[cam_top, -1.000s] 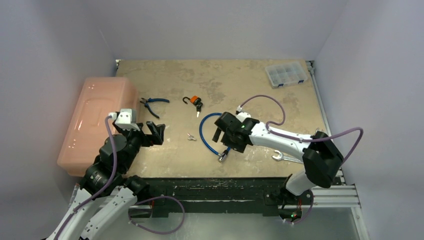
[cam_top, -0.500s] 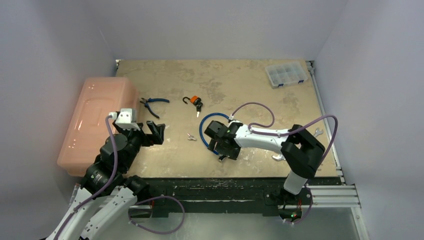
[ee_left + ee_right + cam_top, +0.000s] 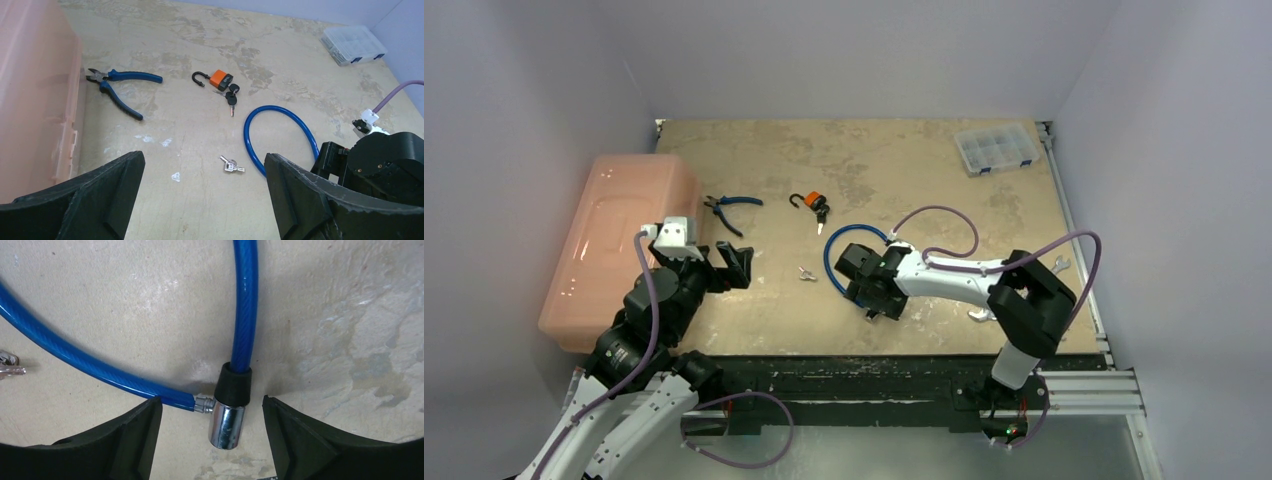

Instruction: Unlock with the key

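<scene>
A blue cable lock (image 3: pixel 828 262) lies looped on the table, its silver lock cylinder (image 3: pixel 227 425) at the near end. My right gripper (image 3: pixel 211 412) is open and low over it, with one finger (image 3: pixel 135 440) on each side of the cylinder and neither touching it. In the top view the right gripper (image 3: pixel 872 300) covers that end of the cable (image 3: pixel 280 107). A small bunch of silver keys (image 3: pixel 806 273) (image 3: pixel 231 165) lies loose left of the loop and shows at the edge of the right wrist view (image 3: pixel 7 366). My left gripper (image 3: pixel 202 165) (image 3: pixel 729 268) hovers open and empty, back from the keys.
An orange padlock (image 3: pixel 812 200) (image 3: pixel 221 78) with open shackle and its own keys lies farther back. Blue-handled pliers (image 3: pixel 727 210) (image 3: pixel 120 82) lie beside a pink lidded box (image 3: pixel 614 240) on the left. A clear organiser box (image 3: pixel 996 148) sits back right; a wrench (image 3: pixel 982 315) lies near the front edge.
My right arm has shifted slightly toward the near edge, bringing its gripper down over the lock cylinder, and its jaws have narrowed a little. The left arm has not moved.
</scene>
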Robot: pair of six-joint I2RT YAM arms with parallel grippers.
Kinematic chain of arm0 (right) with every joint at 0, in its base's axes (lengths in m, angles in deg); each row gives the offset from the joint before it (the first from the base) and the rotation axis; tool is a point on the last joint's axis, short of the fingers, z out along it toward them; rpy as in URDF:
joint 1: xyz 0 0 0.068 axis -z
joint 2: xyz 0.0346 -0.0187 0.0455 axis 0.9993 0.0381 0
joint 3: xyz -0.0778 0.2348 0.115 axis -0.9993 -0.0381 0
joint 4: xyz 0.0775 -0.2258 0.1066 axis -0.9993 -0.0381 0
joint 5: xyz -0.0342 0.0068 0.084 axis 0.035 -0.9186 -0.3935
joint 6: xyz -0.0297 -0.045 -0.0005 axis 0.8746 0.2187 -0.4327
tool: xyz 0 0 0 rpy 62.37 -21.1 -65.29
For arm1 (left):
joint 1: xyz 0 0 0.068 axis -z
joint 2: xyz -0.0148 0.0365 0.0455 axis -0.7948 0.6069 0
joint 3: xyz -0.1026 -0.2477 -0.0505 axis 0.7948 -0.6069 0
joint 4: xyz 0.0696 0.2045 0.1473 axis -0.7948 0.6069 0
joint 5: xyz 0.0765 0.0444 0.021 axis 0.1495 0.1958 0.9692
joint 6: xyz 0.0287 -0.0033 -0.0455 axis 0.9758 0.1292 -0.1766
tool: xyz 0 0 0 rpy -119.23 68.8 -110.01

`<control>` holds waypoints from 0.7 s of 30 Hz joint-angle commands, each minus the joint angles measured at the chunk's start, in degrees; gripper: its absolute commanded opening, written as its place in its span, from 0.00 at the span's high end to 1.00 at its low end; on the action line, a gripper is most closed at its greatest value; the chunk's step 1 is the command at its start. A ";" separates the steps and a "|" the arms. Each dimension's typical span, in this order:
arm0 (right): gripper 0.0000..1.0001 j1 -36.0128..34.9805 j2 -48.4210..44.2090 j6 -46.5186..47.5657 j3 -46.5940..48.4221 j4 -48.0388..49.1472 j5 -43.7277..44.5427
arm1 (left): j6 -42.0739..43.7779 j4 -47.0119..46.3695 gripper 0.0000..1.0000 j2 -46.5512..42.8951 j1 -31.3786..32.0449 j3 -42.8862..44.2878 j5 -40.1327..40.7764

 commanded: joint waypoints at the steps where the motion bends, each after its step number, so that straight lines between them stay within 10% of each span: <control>1: 0.20 0.06 -3.99 -2.45 -1.17 -2.59 4.93 | -0.47 -1.25 0.02 0.26 -0.08 -0.13 0.68; 14: 0.22 0.15 -2.73 -2.67 -2.32 -1.64 5.41 | -0.54 -1.32 0.02 -0.13 -0.09 -0.20 0.85; 21: 0.56 1.91 -1.08 -1.35 -2.15 -1.85 6.66 | -0.52 -1.31 0.02 -0.42 0.15 -0.22 0.93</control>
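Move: The cable lock's metal head lies about 2 cm to the right of the right hand, some 1 cm back and 2 cm below it. The blue cable's loop is centred about 8 cm ahead of that hand, level with it sideways. The small silver keys are roughly 7 cm ahead and 10 cm to its left. From the idle left hand the lock head is some 26 cm to the right, about 2 cm back and 25 cm lower. Shifting right by a good 2 cm just above the table, the right hand first lifts about 1.5 cm, then sinks back to its starting height, bringing the cable lock's black collar between its downward-pointing fingers. On the way down the fingers close from wide to about half open, with no clear grip on the lock yet. ##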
